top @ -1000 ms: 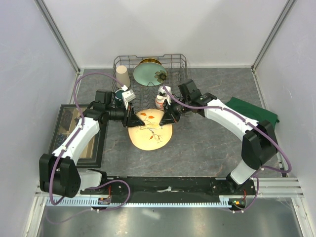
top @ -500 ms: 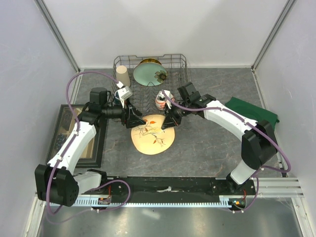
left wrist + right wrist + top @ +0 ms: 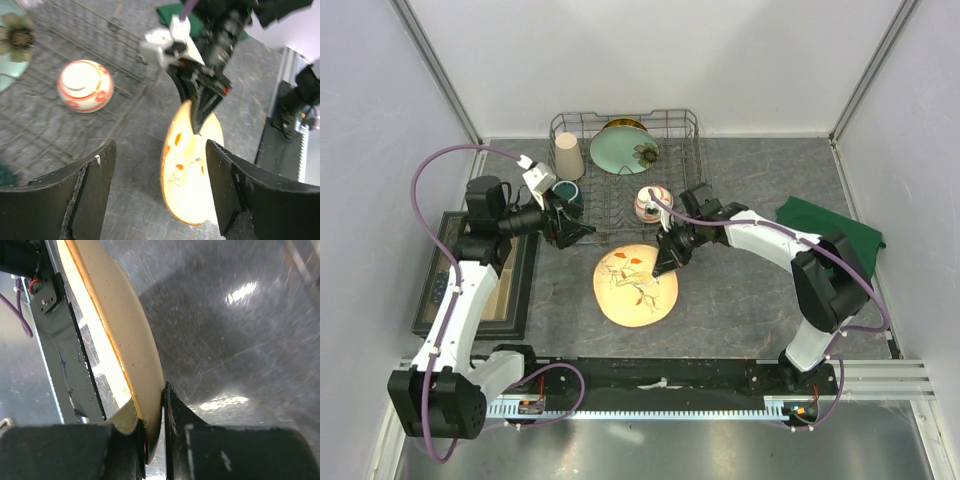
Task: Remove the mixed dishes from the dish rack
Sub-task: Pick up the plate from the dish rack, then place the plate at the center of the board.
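The cream floral plate (image 3: 636, 286) hangs tilted over the table in front of the dish rack (image 3: 685, 150). My right gripper (image 3: 665, 265) is shut on its far rim, the fingers pinching the plate edge (image 3: 125, 325). My left gripper (image 3: 582, 234) stands open to the plate's left, apart from it; the plate (image 3: 192, 170) shows beyond its fingers. In the rack stand the pale-green flower plate (image 3: 623, 150) with a yellow plate's rim (image 3: 620, 124) behind it, the tall beige cup (image 3: 568, 156), the dark green mug (image 3: 565, 192) and the red-and-white bowl (image 3: 651, 202).
A flat dark-framed tray (image 3: 485, 275) lies at the left, under the left arm. A green cloth (image 3: 830, 225) sits at the right behind the right arm. Walls with metal posts close in the table on three sides.
My left gripper opened, let go of the plate and drew back left toward the rack. The right gripper kept the plate and carried it a little nearer and to the right.
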You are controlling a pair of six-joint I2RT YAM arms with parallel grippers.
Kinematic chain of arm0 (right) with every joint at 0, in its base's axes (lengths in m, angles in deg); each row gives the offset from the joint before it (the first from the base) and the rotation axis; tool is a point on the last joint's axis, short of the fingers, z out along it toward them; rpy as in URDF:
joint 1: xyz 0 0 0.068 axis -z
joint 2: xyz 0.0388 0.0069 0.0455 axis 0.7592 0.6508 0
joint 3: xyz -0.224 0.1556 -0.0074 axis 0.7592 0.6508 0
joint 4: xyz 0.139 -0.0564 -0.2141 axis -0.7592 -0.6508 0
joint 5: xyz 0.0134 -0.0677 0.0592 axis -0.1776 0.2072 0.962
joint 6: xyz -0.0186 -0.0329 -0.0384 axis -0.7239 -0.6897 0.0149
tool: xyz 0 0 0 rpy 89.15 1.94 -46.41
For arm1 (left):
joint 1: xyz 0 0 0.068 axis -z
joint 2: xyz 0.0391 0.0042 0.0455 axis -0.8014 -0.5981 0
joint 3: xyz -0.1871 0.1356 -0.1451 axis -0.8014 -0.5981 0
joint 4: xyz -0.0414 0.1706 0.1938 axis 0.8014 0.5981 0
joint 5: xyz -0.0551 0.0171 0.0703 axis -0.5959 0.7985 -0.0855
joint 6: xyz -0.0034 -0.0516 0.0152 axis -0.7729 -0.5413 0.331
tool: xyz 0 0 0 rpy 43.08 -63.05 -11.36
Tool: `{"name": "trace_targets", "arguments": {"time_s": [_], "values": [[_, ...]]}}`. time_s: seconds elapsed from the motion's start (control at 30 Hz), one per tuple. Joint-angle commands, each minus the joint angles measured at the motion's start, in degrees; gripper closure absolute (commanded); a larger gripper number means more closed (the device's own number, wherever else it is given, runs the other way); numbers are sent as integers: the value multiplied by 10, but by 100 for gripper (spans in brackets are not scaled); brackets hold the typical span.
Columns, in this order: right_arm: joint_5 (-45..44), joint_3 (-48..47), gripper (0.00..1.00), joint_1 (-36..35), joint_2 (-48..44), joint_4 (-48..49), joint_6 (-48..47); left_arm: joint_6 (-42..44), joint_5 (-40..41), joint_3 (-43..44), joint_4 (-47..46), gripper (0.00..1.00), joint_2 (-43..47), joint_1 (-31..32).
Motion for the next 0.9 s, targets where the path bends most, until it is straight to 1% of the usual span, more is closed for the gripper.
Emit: {"name": "trace_targets", "arguments": {"time_s": [0.0, 0.13, 0.17, 0.2, 0.23, 0.3, 0.37, 0.63, 0.87], "values": [[82, 34, 100, -1, -3, 121, 127, -37, 11, 20, -36, 21, 9, -26], [104, 58, 100, -4, 6, 188, 197, -42, 12, 20, -38, 21, 3, -29], [112, 62, 100, -7, 7, 198, 210, -44, 15, 20, -38, 21, 2, -47], [116, 65, 100, -8, 10, 227, 225, -45, 14, 20, -37, 21, 2, -48], [120, 70, 100, -8, 11, 244, 264, -45, 14, 21, -37, 21, 0, -49], [124, 84, 100, -11, 12, 300, 301, -46, 14, 21, -37, 21, 0, -53], [125, 87, 100, -19, 18, 322, 335, -45, 15, 22, -35, 21, -1, -54], [127, 85, 100, -41, 58, 371, 378, -27, 16, 31, -11, 21, -4, -57], [121, 51, 100, -52, 94, 369, 388, -12, 12, 28, 3, 21, 0, -65]]}}
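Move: The right hand holds the plate by its right rim, the plate's middle about 5 cm to the hand's left, 4 cm back and 3 cm lower. The bare counter in front of the rack, where it is heading, centres about 10 cm left, 6 cm back and some 9 cm down. The patterned bowl stands about 14 cm ahead, 2 cm left and 4 cm lower. From the left hand, that bare counter lies roughly 5 cm right, 11 cm back and 24 cm below. Down and a little back first, by about 3 cm, the right hand then swings the plate some 6 cm left over the counter in front of the rack, rising slightly before sinking again to end about 4 cm lower. The wrist rolls some 25 degrees, far side down, and the fingers keep their pinch on the rim. The left hand, still open and empty, draws 3 to 4 cm away to the left and forward. ##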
